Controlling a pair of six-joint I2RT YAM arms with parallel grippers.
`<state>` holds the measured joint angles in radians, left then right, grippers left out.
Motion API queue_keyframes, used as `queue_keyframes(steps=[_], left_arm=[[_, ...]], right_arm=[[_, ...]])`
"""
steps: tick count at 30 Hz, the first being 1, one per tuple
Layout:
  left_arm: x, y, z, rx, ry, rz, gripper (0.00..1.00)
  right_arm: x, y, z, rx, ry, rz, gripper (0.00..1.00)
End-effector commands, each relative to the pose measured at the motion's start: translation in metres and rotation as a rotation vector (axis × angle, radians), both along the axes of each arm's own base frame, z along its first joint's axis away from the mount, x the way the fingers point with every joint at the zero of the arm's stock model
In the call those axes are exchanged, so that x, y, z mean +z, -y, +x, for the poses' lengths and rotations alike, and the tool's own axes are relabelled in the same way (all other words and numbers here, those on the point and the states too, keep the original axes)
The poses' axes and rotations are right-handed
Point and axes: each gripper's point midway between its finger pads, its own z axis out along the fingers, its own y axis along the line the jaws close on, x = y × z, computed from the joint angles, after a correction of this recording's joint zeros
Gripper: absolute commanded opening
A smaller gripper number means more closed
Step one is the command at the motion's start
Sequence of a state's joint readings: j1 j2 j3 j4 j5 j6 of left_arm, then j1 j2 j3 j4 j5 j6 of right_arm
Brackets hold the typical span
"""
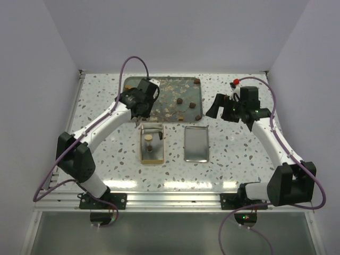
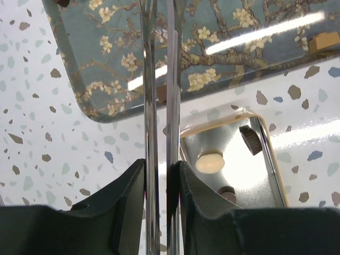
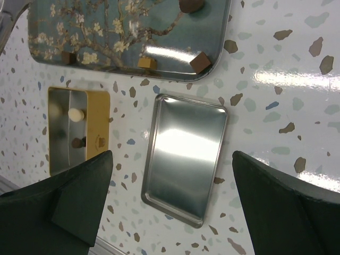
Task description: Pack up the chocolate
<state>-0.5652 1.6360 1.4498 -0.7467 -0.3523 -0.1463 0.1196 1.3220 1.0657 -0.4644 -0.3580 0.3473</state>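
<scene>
My left gripper [image 1: 139, 109] [image 2: 162, 162] is shut on a pair of shiny metal tongs [image 2: 150, 79], whose tips hang over the near edge of the floral tray [image 1: 188, 90] [image 2: 106, 53]. A small brown bit [image 2: 162, 93] shows between the tong blades; I cannot tell whether it is gripped. The gold tin [image 1: 142, 151] [image 2: 271, 154] holds a cream chocolate [image 2: 210, 161] and two dark ones [image 2: 251, 139]. More chocolate pieces [image 1: 180, 100] [image 3: 202, 62] lie on the tray. My right gripper [image 1: 226, 109] [image 3: 171, 154] hangs open and empty above the silver lid [image 1: 196, 144] [image 3: 186, 154].
The lid lies flat to the right of the tin, both just in front of the tray. Pale printed blossoms are scattered over the tray. White walls close the table at the left, back and right.
</scene>
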Motion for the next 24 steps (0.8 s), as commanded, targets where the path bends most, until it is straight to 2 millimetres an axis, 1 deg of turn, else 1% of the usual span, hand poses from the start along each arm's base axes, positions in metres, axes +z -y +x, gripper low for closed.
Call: queue_keyframes(steps=[1, 2, 3, 4, 5, 6, 7, 8, 9, 10, 11, 13, 15, 20, 24], left_arm=[[0.014, -0.001, -0.02, -0.002, -0.001, -0.036, 0.29], [0.01, -0.001, -0.029, -0.007, -0.019, -0.028, 0.29], [0.018, -0.002, -0.035, -0.007, -0.001, -0.052, 0.29], [0.02, -0.002, -0.041, -0.011, 0.001, -0.066, 0.29], [0.015, 0.001, -0.05, -0.029, -0.019, -0.08, 0.29], [0.016, 0.002, -0.056, -0.029, -0.018, -0.096, 0.29], [0.024, 0.001, -0.064, -0.037, -0.01, -0.12, 0.29], [0.023, 0.001, -0.072, -0.043, -0.017, -0.122, 0.29], [0.025, -0.001, -0.077, -0.039, -0.017, -0.13, 0.29], [0.033, -0.002, -0.083, -0.043, 0.0, -0.146, 0.29], [0.033, -0.005, -0.089, -0.045, -0.005, -0.144, 0.29], [0.042, -0.006, -0.098, -0.058, 0.002, -0.172, 0.29], [0.047, -0.005, -0.107, -0.067, -0.001, -0.196, 0.29], [0.039, -0.004, -0.135, -0.092, -0.058, -0.203, 0.29], [0.032, -0.007, -0.155, -0.097, -0.103, -0.186, 0.29]], right_arm=[[0.017, -0.003, 0.001, 0.022, 0.032, 0.007, 0.98], [0.017, -0.002, 0.001, 0.017, 0.035, 0.002, 0.98], [0.017, -0.001, 0.001, 0.015, 0.038, -0.003, 0.98], [0.017, -0.001, 0.001, 0.014, 0.039, -0.004, 0.98], [0.016, -0.001, 0.001, 0.015, 0.039, -0.005, 0.98], [0.015, -0.001, 0.001, 0.016, 0.034, -0.004, 0.98], [0.015, -0.002, 0.002, 0.017, 0.034, -0.003, 0.98], [0.017, -0.002, 0.002, 0.019, 0.036, -0.003, 0.98], [0.017, -0.002, 0.003, 0.019, 0.036, -0.003, 0.97], [0.017, -0.002, 0.003, 0.018, 0.037, -0.004, 0.98], [0.017, -0.002, 0.004, 0.018, 0.04, -0.006, 0.98], [0.017, -0.002, 0.005, 0.018, 0.038, -0.006, 0.98], [0.018, -0.002, 0.005, 0.016, 0.04, -0.004, 0.98], [0.021, -0.002, 0.004, 0.012, 0.046, 0.003, 0.98], [0.019, -0.001, 0.0, 0.012, 0.039, 0.0, 0.98]])
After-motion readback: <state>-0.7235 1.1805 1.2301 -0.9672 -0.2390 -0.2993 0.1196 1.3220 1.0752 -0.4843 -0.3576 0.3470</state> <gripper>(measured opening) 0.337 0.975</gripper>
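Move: Behind the left hand is the gold-rimmed box where the held chocolate goes, its middle about 10 cm back, 4 cm right and 15 cm below. In the box, the beige chocolate lies some 6 cm back and 2 cm right of the hand, the dark wedge 6 cm back and 8 cm right, the dark round one 12 cm back and 3 cm right. From the right hand the box lies about 8 cm back, 31 cm left, 16 cm below. Drawing back about 14 cm from the tray, the left hand keeps its squeeze on the metal tongs, whose tips still hold a beige chocolate, and brings the tips towards the box. First it travels level, then climbs some 5 cm and begins to sink again, rolling its left side down about 10 degrees and turning slightly clockwise. ##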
